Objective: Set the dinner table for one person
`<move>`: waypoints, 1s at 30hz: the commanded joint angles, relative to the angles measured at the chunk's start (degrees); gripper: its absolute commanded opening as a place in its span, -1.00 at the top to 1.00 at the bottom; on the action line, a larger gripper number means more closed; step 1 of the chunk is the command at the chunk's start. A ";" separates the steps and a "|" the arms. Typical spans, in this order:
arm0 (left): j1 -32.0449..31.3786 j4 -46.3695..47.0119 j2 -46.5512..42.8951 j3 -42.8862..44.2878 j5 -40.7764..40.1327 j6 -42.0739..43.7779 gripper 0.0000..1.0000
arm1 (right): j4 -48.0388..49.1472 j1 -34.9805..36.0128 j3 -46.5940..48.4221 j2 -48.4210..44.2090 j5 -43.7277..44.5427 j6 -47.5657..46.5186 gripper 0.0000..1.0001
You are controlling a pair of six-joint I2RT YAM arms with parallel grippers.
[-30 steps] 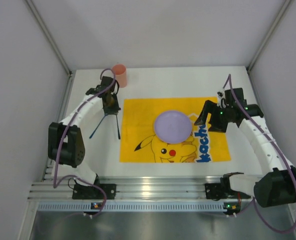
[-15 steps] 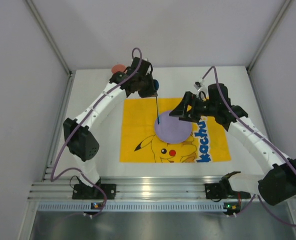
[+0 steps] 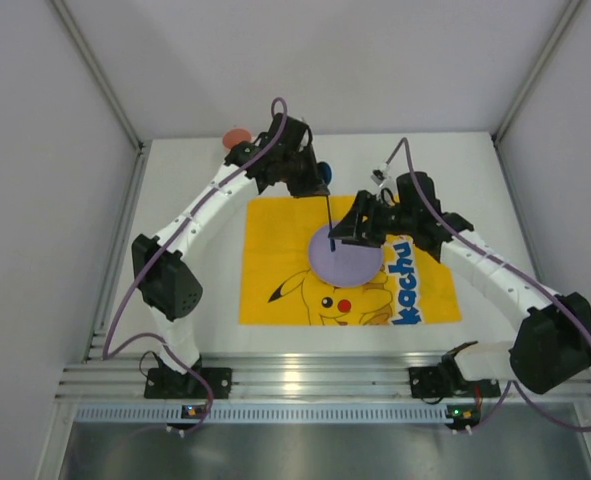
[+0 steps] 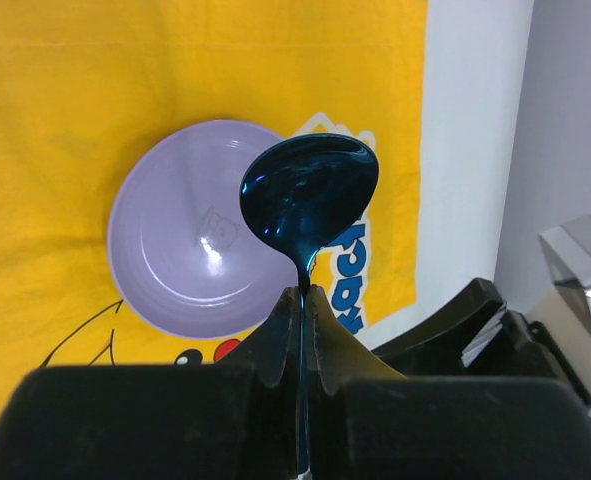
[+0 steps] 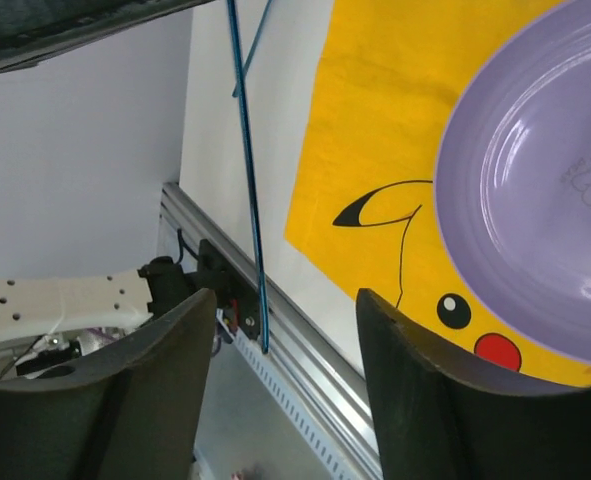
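My left gripper (image 3: 315, 180) (image 4: 302, 290) is shut on a blue spoon (image 4: 310, 195) just below its bowl, above the far edge of the purple plate (image 3: 347, 260) (image 4: 190, 240). The plate lies on the yellow Pikachu cloth (image 3: 275, 250), which is spread on the white dinner table (image 3: 475, 170). The spoon's thin handle (image 3: 331, 225) (image 5: 255, 220) reaches toward my right gripper (image 3: 343, 232) (image 5: 285, 300). That gripper is open, with the handle's end between its fingers, nearer the left one and touching neither.
A pink cup (image 3: 236, 136) stands at the table's far left, partly behind the left arm. Another thin blue utensil (image 5: 253, 45) shows on the white surface left of the cloth. The ribbed aluminium rail (image 3: 295, 375) runs along the near edge.
The left arm has swung from left of the cloth to above the plate's far edge, carrying the spoon. The right arm has moved left to it, its fingers narrowing around the handle.
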 commanded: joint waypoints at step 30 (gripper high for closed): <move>0.62 0.13 -3.75 -10.10 -1.37 5.46 -0.96 | -21.62 -18.45 -2.41 3.75 1.64 -14.46 1.00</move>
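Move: The spoon, held near its bowl by the left fingers, has its free handle end about 2 cm left of the open right hand point, 1 cm nearer the base and 3 cm below. The left gripper is some 10 cm ahead of the right, 4 cm left and 3 cm higher. The plate lies roughly 6 cm ahead, 1 cm right and 16 cm below the right hand. From the left hand, the handle end is about 11 cm back, 2 cm right and 6 cm down. The right fingers pinch the handle end of the spoon after easing about 2 cm left and 3 cm down. The left hand holds still until they have shut, then opens wide, lets go and sinks about 6 cm. The right hand carries the spoon some 12 cm to the right, away from the left gripper, dropping a little and turning clockwise. ##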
